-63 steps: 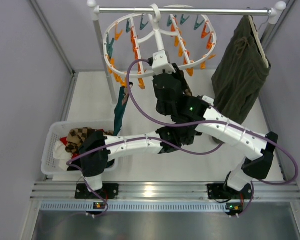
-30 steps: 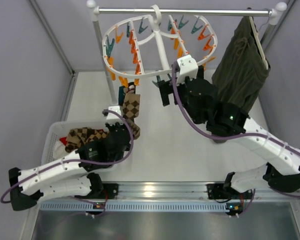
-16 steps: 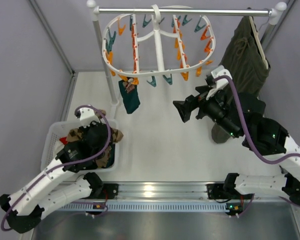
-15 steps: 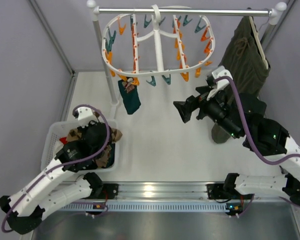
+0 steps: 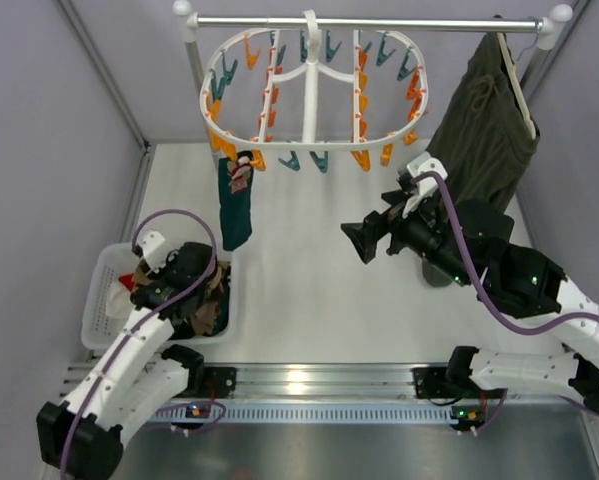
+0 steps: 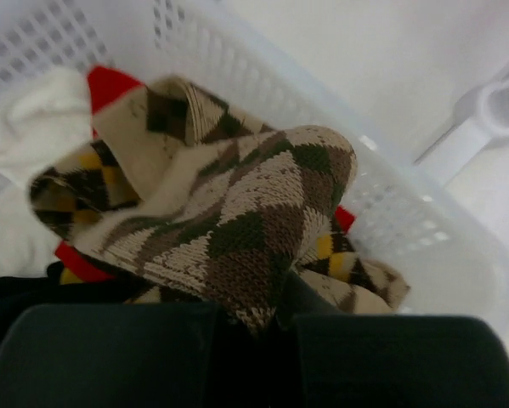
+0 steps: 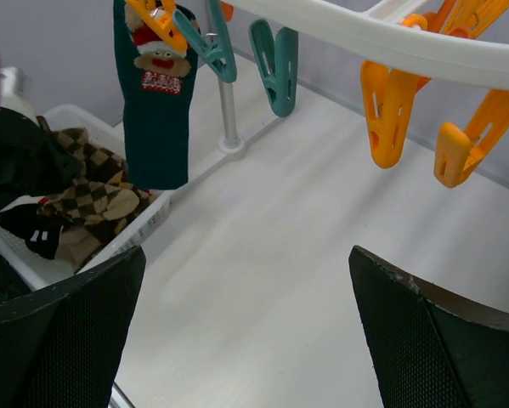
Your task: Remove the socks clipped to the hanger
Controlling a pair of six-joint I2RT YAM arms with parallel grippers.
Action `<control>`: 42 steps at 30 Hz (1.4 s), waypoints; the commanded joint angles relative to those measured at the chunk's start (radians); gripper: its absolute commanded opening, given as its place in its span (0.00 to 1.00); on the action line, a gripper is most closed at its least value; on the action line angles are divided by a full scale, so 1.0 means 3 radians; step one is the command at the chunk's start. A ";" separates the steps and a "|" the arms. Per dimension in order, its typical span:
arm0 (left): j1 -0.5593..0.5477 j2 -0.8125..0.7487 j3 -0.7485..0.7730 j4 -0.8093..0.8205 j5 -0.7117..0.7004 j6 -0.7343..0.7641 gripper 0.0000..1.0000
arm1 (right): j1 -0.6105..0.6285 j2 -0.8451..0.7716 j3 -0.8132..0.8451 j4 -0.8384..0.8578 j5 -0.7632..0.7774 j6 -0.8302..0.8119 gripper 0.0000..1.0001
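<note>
The white oval hanger (image 5: 314,100) hangs from the top rail, with many orange and teal clips. One dark teal sock (image 5: 235,205) with a small red figure hangs from an orange clip at its front left; it also shows in the right wrist view (image 7: 156,127) under the hanger rim (image 7: 364,38). My left gripper (image 5: 194,285) is low over the basket, shut on a brown-and-tan argyle sock (image 6: 237,212) whose end sits between the jaws of the left gripper (image 6: 275,319). My right gripper (image 5: 364,240) is open and empty, well right of the teal sock and below the hanger, and its wrist view shows it (image 7: 250,331) above bare table.
A white perforated basket (image 5: 99,300) at the near left holds argyle, red and white socks (image 7: 88,204). A large olive-green garment (image 5: 484,130) hangs at the rail's right end. The rail's left pole (image 5: 201,90) stands beside the teal sock. Grey walls close both sides.
My left gripper took the argyle sock from the hanger down into the basket. My right arm pulled back from the hanger to the right. The hanger has swung; the teal sock still hangs.
</note>
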 commanded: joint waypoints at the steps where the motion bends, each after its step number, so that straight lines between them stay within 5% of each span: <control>1: 0.0495 0.0192 -0.0509 0.0727 0.0934 0.0051 0.00 | 0.0015 -0.0138 -0.0120 0.0223 -0.0085 0.0070 0.99; 4: 0.0941 0.0162 -0.0919 0.1035 0.1310 0.0010 0.00 | 0.0015 -0.0210 -0.0268 0.0268 -0.0080 0.0070 1.00; 8: 0.1069 -0.0001 -0.0941 0.1071 0.1408 0.0015 0.00 | 0.0010 -0.0261 -0.0346 0.0299 -0.0054 0.0075 0.99; 12: 0.1069 -0.0190 -0.0783 0.1061 0.1602 0.0128 0.32 | 0.0015 -0.0281 -0.0335 0.0320 -0.0064 0.0075 0.99; 13: 0.1069 -0.0236 -0.0742 0.1046 0.1633 0.0153 0.49 | 0.0015 -0.0282 -0.0325 0.0320 -0.0080 0.0085 1.00; 20: 0.1069 -0.0619 -0.0165 0.0612 0.1674 0.0363 0.98 | 0.0010 -0.0338 -0.0269 0.0228 -0.0059 0.0085 0.99; 24: 0.1069 -0.0840 0.0204 0.0468 0.1796 0.0664 0.99 | 0.0015 -0.0424 -0.0264 0.0207 -0.0029 0.0075 1.00; 29: 0.1069 -0.0632 0.0638 0.0595 0.2719 0.1027 0.99 | 0.0010 -0.0486 -0.0254 0.0192 -0.0003 0.0059 0.99; 33: 0.1069 -0.0125 0.0695 0.1187 0.3943 0.1441 0.99 | 0.0010 -0.0522 -0.0259 0.0212 -0.0059 0.0049 1.00; 42: 0.1069 0.0295 0.0164 0.2961 0.4225 0.1774 0.99 | 0.0010 -0.0552 -0.0310 0.0212 -0.0417 -0.0033 0.99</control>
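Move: The left hand, shut on the brown argyle sock, is over the laundry basket, whose middle lies about 11 cm below it, some 2 cm to the left and 1 cm back. The teal sock, still clipped to the hanger, hangs roughly 14 cm ahead, 16 cm to the right and 10 cm above; the stand's left foot is around 19 cm ahead, 12 cm right and 16 cm down. From the right hand the basket is some 41 cm left, 2 cm ahead and 36 cm down. The left hand dips about 10 cm into the basket with the brown argyle sock, opens wide as it starts back up and lets the sock go onto the heap, then climbs some 20 cm clear and, still open, swings right and forward towards the hanging teal sock, the wrist turning roughly 50 degrees clockwise and its fingers levelling out. The right hand, empty and open beside the hanger, only drifts about 3 cm back and to the right. ##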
